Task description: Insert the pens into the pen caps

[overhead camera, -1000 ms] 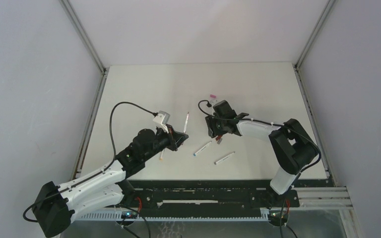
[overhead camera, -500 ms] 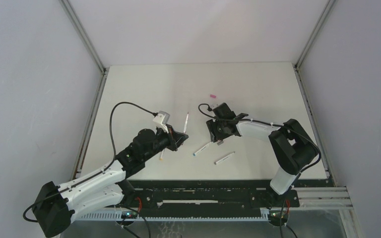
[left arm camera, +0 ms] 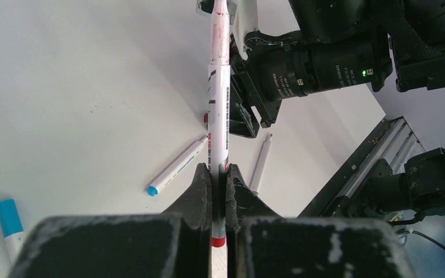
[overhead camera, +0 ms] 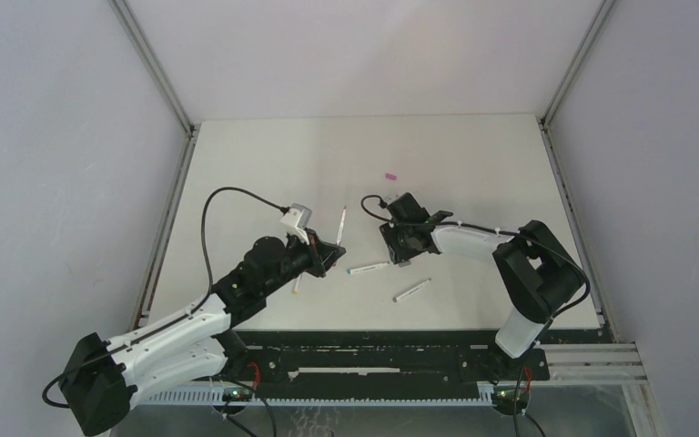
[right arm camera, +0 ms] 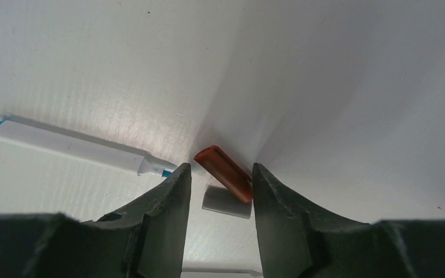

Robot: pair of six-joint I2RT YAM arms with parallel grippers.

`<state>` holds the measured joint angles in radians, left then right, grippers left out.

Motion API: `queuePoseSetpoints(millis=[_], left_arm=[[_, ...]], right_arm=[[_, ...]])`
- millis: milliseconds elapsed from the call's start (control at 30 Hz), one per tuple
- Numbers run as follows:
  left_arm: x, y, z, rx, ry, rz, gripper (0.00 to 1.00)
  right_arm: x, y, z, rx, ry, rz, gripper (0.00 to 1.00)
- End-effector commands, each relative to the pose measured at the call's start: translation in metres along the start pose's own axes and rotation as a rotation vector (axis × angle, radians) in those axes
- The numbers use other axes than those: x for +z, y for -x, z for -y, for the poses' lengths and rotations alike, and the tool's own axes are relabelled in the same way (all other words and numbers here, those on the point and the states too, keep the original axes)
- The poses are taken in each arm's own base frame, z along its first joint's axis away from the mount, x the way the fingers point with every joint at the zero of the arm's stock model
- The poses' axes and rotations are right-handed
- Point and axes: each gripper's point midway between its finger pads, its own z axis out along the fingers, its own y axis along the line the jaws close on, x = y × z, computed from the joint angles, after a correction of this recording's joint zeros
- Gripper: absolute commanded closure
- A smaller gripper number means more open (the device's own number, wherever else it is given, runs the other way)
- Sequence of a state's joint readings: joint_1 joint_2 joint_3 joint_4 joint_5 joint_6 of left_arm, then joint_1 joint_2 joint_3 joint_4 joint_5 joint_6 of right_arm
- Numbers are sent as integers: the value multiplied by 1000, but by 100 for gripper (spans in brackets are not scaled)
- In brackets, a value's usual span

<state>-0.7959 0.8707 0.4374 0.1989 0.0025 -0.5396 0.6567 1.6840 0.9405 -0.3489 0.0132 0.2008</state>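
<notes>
My left gripper [left arm camera: 219,174] [overhead camera: 330,248] is shut on a white pen [left arm camera: 218,98] [overhead camera: 341,221] with a red end, holding it above the table with its tip pointing away. My right gripper [right arm camera: 220,169] [overhead camera: 401,259] is down at the table, open. A dark red pen cap [right arm camera: 225,172] lies slantwise between its jaws and touches the right finger. A grey pen cap [right arm camera: 226,201] lies just in front of it. A pen with a blue end [right arm camera: 75,146] [overhead camera: 367,269] lies just left of the jaws, its uncapped tip by the left finger.
Another pen [overhead camera: 411,289] lies nearer the front edge. A slim pen [overhead camera: 297,285] lies beside the left arm. A pink cap [overhead camera: 389,174] sits alone farther back. A blue-capped pen [left arm camera: 8,220] shows at the left wrist view's lower left.
The right gripper has come nearer and lower, over the red and grey caps, its jaws narrowing a little. The blue-ended pen has swung from slanted to nearly level. The left arm holds still.
</notes>
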Motion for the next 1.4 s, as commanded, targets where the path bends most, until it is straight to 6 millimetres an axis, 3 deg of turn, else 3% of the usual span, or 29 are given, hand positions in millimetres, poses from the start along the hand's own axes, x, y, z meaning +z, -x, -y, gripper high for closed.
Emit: queuePoseSetpoints(millis=[0, 167, 400, 500, 633, 733, 867, 1100, 1367], left_arm=[[1, -3, -4, -7, 6, 8, 100], [-1, 0, -4, -7, 10, 17, 100], [-5, 3, -5, -13, 15, 34, 100], [-6, 4, -1, -9, -10, 39, 100], [-9, 8, 6, -14, -47, 60, 100], [-11, 12, 12, -33, -74, 76, 100], [-14, 16, 25, -71, -133, 86, 100], [-19, 35, 62, -159, -285, 107, 100], [-23, 39, 91, -120, -375, 84, 100]], right_arm=[[1, 0, 4, -11, -48, 1, 58], [8, 2, 4, -23, -75, -16, 62], [5, -2, 28, 36, -227, -32, 74], [6, 0, 32, 72, -231, -29, 85], [1, 10, 33, 138, -185, 3, 100], [-11, 25, 30, 180, -123, 53, 100], [-49, 56, 17, 223, 4, 178, 100], [-150, 111, -20, 312, 292, 465, 100], [-239, 144, -70, 357, 707, 710, 100]])
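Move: The red cap lies right at the open right fingertips, about 1 cm ahead, 1 cm to the right and 1 cm below. Just behind it is the grey cap, 1 cm back and 1 cm right of that hand; the blue-ended pen lies 6 cm left and 2 cm back, the loose white pen 4 cm right and 7 cm back. From the left hand, already holding the red-ended pen, the red cap is some 13 cm right, 6 cm ahead and 17 cm below. The red cap is pinched as the right fingers slide about 3 cm forward and right, low over the table, and shut on it; the right hand then lifts it straight up some 23 cm, swinging its fingertips from down towards the left by about 45 degrees. Late on, the left hand keeps its pen and shifts a few centimetres up, back and right, rolling slightly. ##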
